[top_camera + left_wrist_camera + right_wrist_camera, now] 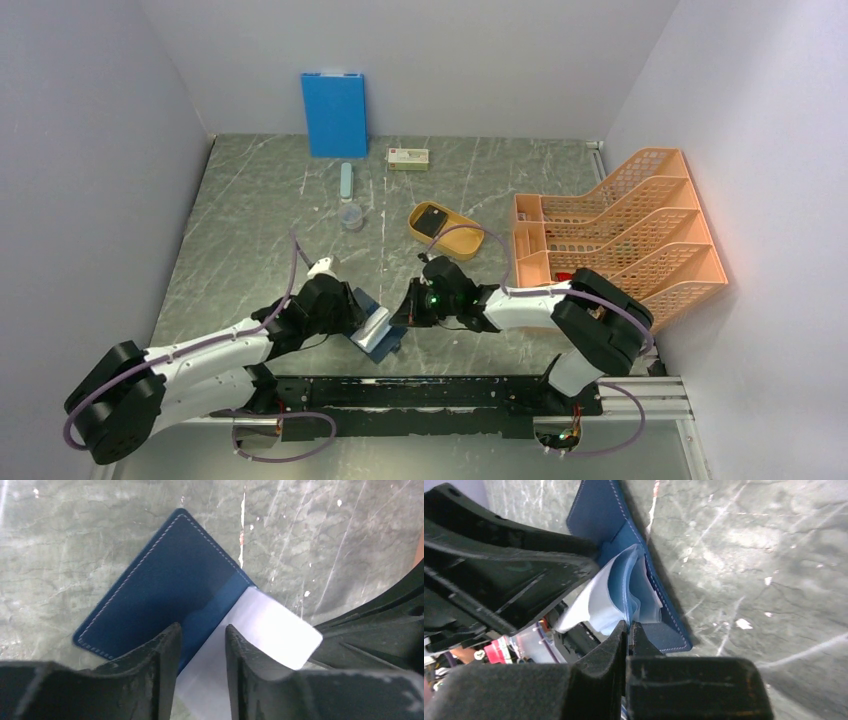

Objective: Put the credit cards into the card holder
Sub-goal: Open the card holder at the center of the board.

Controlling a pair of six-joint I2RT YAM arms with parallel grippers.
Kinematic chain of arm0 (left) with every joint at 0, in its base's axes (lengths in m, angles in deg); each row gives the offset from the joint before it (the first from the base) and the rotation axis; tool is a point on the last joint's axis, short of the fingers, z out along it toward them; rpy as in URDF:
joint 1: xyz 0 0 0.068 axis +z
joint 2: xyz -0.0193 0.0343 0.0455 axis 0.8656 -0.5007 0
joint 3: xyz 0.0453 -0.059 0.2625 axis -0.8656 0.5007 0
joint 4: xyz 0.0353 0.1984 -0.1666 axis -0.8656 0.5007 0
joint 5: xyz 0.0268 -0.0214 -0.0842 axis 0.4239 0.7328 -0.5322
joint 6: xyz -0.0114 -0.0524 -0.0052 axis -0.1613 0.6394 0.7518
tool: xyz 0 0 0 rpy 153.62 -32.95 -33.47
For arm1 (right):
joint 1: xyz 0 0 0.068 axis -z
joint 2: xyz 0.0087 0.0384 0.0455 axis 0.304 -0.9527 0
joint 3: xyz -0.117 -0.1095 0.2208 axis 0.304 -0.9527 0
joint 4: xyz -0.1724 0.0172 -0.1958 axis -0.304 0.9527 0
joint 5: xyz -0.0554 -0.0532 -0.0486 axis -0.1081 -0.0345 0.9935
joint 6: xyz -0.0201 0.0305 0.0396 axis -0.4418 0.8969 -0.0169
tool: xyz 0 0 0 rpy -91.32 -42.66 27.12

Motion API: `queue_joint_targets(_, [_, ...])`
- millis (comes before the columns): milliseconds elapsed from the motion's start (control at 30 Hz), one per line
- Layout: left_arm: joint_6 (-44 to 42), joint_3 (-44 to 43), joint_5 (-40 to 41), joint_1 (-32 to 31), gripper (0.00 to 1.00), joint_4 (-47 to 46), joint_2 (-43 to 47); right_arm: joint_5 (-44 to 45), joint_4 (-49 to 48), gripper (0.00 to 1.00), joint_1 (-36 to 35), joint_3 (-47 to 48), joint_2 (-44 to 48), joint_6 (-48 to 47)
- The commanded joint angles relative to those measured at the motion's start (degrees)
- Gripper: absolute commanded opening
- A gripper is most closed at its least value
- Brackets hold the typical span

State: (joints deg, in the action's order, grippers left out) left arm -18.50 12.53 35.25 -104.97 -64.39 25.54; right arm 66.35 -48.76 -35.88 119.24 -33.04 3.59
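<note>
The navy card holder (165,580) lies on the marble table close to the arm bases, also seen from above (365,303). Its thin, soft inner sleeves look white. My left gripper (202,650) hovers right over the sleeves' near end, jaws a little apart, with the sleeves and the navy cover under the gap and not pinched. My right gripper (629,627) is shut on a sleeve's light blue edge, holding it up from the cover. Seen from above, the left gripper (368,322) and the right gripper (408,312) nearly touch.
A yellow oval tray (462,240) with a dark flat item in it sits mid-table. An orange file rack (620,230) stands at the right. At the back a bright blue board (335,113) leans on the wall, near a small box (408,158), a clear cup (351,215) and a pale stick (346,181).
</note>
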Motion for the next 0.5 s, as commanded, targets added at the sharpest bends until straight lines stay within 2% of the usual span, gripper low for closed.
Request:
queue_joint_targets(0, [-1.6,-2.9,3.0,0.0,0.48,8.9,3.1,1.1,7.9,0.00,1.4,2.7,1.7,-6.0])
queue_joint_targets(233, [-4.5,-9.0,3.4,0.0,0.59,14.1,7.6,1.1,13.6,0.00,3.1,6.1,2.1,-11.0])
queue_joint_targets(400, [-10.3,-13.0,-0.8,0.0,0.67,13.4,8.7,-1.5,15.8,0.00,5.4,8.3,2.5,-14.0])
queue_joint_targets(467, [-11.9,-13.7,-2.9,0.0,0.75,12.5,9.2,-2.8,16.6,0.00,6.4,9.2,2.5,-15.1])
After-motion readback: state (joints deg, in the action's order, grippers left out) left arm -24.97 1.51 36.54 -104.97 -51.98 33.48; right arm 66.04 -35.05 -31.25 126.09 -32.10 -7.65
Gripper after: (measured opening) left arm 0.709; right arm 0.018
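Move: The open card holder's middle is about 2 cm back, 4 cm to the right and 2 cm below the left fingers. From the right fingers, which already pinch its clear sleeves, it lies about 1 cm back, 3 cm left and 3 cm down. The yellow tray is some 18 cm ahead and 18 cm right of the left hand; the small clear cup is about 21 cm straight ahead of that hand. Lift the left gripper clear of the holder, about 7 cm up and drifting slightly forward near the end, spreading its partly open fingers wider. Meanwhile keep the right fingers shut on the clear sleeves and draw them some 3 cm forward and 2 cm to the right, away from the left hand's side, tilting the wrist a little. ##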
